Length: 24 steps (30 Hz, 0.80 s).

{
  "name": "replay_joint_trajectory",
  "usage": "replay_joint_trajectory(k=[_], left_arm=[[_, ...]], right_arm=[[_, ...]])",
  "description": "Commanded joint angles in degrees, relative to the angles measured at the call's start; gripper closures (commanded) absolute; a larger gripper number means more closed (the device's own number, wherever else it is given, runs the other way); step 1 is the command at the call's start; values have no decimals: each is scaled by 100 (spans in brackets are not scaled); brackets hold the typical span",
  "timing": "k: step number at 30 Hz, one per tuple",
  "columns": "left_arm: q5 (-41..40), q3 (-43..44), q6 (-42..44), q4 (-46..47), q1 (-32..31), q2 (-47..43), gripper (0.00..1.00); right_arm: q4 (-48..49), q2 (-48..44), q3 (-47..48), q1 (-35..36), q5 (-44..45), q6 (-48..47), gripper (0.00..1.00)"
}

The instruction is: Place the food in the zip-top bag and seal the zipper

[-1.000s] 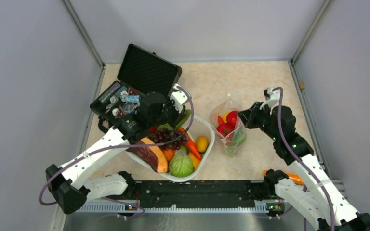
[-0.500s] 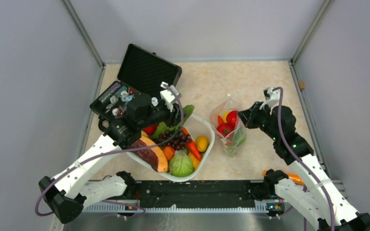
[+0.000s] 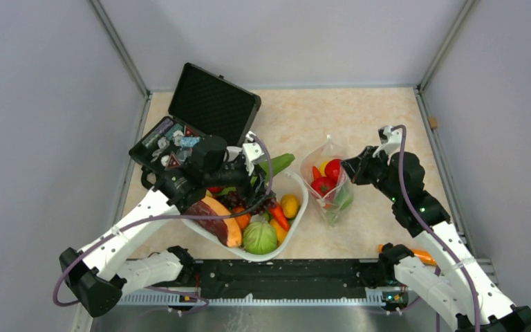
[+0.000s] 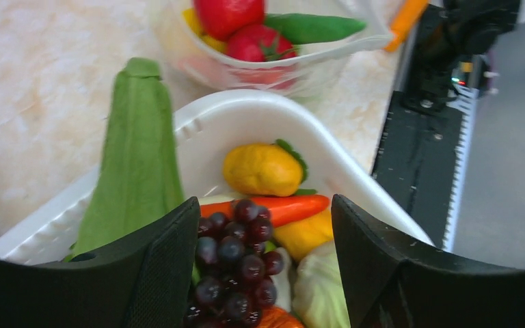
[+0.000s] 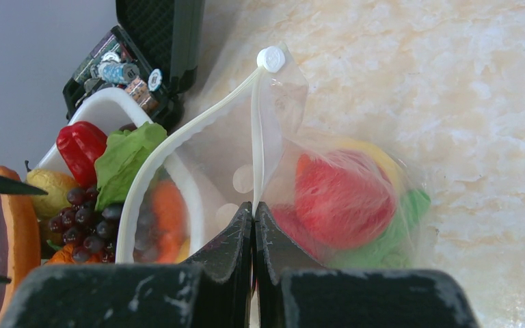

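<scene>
The zip-top bag point(image 3: 328, 185) stands on the table right of the white basket, holding red tomato pieces point(image 3: 323, 185), a yellow lemon point(image 3: 323, 166) and a green piece point(image 3: 344, 198). My right gripper point(image 5: 254, 210) is shut on the zipper point(image 5: 257, 130) at the bag's mouth, whose white slider point(image 5: 270, 59) is at the far end. A long green pod point(image 4: 137, 160) lies across the basket's far rim, outside my left finger. My left gripper point(image 4: 263, 205) hangs open over the dark grape bunch point(image 4: 236, 260), gripping nothing.
The white basket point(image 3: 300, 205) holds a papaya slice point(image 3: 214, 223), cabbage point(image 3: 259, 237), carrot, orange fruit point(image 4: 262, 169) and leafy greens. An open black hard case point(image 3: 211, 104) stands behind it. A loose carrot point(image 3: 422, 256) lies by my right arm's base.
My left gripper's jaws have spread wide and the arm has shifted slightly over the basket. The green pod now rests on the basket's rim. The right arm has not moved.
</scene>
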Motion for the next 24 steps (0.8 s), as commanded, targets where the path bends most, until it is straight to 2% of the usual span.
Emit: replay_joint_trajectory(k=[1, 5, 7, 10, 13, 16, 19, 24], left_arm=[[1243, 61, 165, -4, -46, 178, 29], [1125, -24, -222, 232, -161, 688, 34], [1006, -197, -341, 556, -304, 815, 32], [390, -330, -522, 909, -522, 1003, 31], [234, -357, -662, 1044, -569, 1235, 31], [125, -438, -573, 1153, -726, 1432, 31], [-366, -448, -288, 1084, -947, 1718, 32], [-484, -311, -197, 978, -1069, 2166, 31]], right_arm=[[195, -25, 168, 18, 7, 64, 100], [258, 20, 161, 18, -34, 126, 100], [255, 46, 158, 18, -50, 144, 100], [236, 51, 166, 22, -47, 152, 100], [200, 51, 193, 22, -21, 140, 100], [202, 51, 188, 24, -5, 136, 100], [218, 59, 177, 25, -11, 140, 100], [196, 61, 177, 22, -4, 131, 100]])
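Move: The yellow fruit inside the basket's right end lies about 13 cm below the open left hand, 6 cm to its right and perhaps 2 cm back. The red chili sits some 3 cm left of that fruit and a bit nearer the base. Grapes are about 5 cm to the left of the hand, 2 cm back and 12 cm down, and the long green leaf is 8 cm straight ahead, 10 cm lower. From the right hand, the yellow fruit lies 15 cm left, 8 cm back and 13 cm down. Down into the right end of the basket goes the left hand, about 12 cm, working some 6 cm to the right towards the yellow fruit and chili after a first short pull back of 2 cm. Its fingers tip about 15 degrees more steeply downward and stay open; the right hand stays put, still pinching the bag's rim. ##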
